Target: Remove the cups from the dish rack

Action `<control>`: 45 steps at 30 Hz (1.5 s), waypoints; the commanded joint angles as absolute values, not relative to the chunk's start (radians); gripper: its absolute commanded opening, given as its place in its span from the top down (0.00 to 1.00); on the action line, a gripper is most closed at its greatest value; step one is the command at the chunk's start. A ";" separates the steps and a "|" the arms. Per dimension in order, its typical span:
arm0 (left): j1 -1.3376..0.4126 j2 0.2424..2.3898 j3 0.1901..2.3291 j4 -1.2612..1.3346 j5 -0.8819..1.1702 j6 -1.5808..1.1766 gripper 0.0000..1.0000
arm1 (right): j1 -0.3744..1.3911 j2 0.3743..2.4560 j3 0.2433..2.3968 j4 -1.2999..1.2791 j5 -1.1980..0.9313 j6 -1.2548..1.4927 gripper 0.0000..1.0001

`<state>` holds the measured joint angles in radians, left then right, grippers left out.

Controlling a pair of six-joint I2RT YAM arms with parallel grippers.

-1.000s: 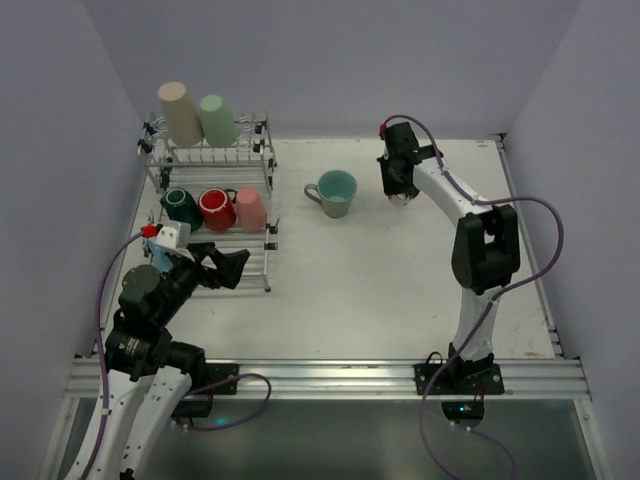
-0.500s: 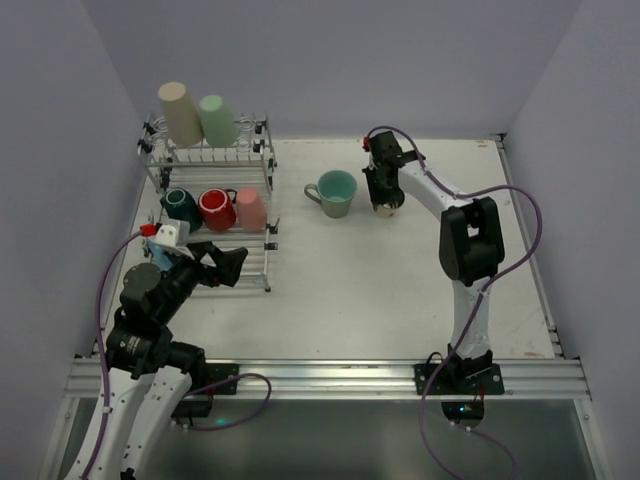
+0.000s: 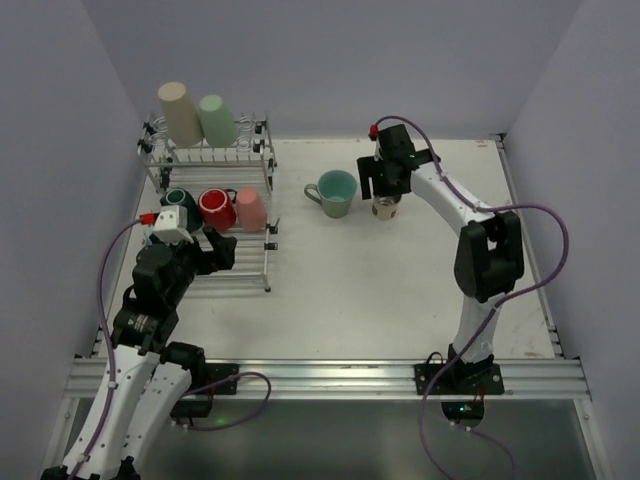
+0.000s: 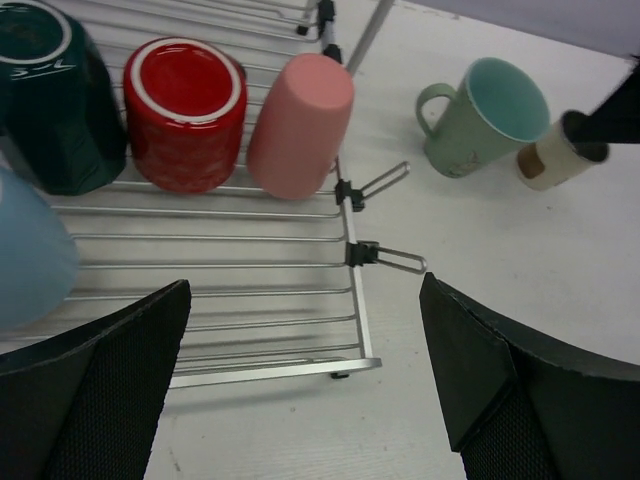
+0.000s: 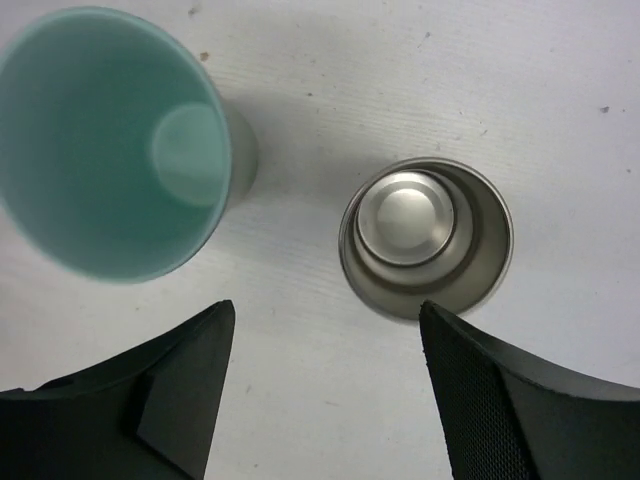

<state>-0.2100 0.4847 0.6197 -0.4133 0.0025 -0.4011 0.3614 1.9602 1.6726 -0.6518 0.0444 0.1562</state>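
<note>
The dish rack (image 3: 245,263) stands at the far left. A beige cup (image 3: 180,113) and a mint green cup (image 3: 216,118) sit upside down on its back tier. On the lower tier lie a dark green cup (image 4: 50,100), a red cup (image 4: 185,110) and a pink cup (image 4: 300,125), with a light blue cup (image 4: 30,250) at the near left. A teal mug (image 5: 110,140) and a small grey-brown cup (image 5: 425,238) stand upright on the table. My right gripper (image 5: 325,320) hangs open just above the small cup and holds nothing. My left gripper (image 4: 305,300) is open over the rack's near right corner.
Purple walls close in the white table (image 3: 400,280) on three sides. Two wire hooks (image 4: 390,258) stick out from the rack's right side. The aluminium rail (image 3: 330,378) with both arm bases runs along the near edge.
My right gripper carried the small cup left to beside the teal mug and has opened, leaving it standing. My left arm has moved only a little over the rack's lower tier.
</note>
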 commanded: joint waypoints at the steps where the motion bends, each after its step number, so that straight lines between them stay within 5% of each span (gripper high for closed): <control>1: -0.202 0.518 0.713 -0.443 -0.213 -0.428 0.00 | 0.360 1.775 1.608 -0.574 -0.044 0.182 0.22; 8: -0.204 0.606 0.788 -0.503 -0.529 -0.390 0.00 | 0.365 1.520 1.326 -0.350 -0.173 0.290 0.08; 15: -0.201 0.761 0.810 -0.509 -0.580 -0.356 0.00 | 0.367 1.335 1.037 -0.114 -0.318 0.350 0.01; 45: 0.086 1.137 0.811 -0.279 -0.423 -0.209 0.00 | 0.367 1.259 0.996 -0.107 -0.431 0.305 0.04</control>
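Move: The blue cup lies upside down in the lower rack, about 9 cm ahead of the left hand, 16 to its left and 12 lower. The dark green cup is some 16 cm ahead and 11 left, the red cup about 15 ahead and 4 left. From the right hand, the blue cup is roughly 47 cm left and 10 back; the just-placed metal-lined cup is 2 cm ahead, 4 right and 8 below, the teal cup 4 ahead and 8 left. Leftward, some 15 cm, the left hand swings over the lower rack to the blue cup, rising briefly, then sinking to about 8 cm below its start while edging forward; its wide-open fingers tip down, roll, and turn counter-clockwise. Meanwhile the right hand, its fingers spreading the rest of the way, draws back and up from the metal-lined cup, roughly 10 cm each way, rolling its left side up, then eases off. ##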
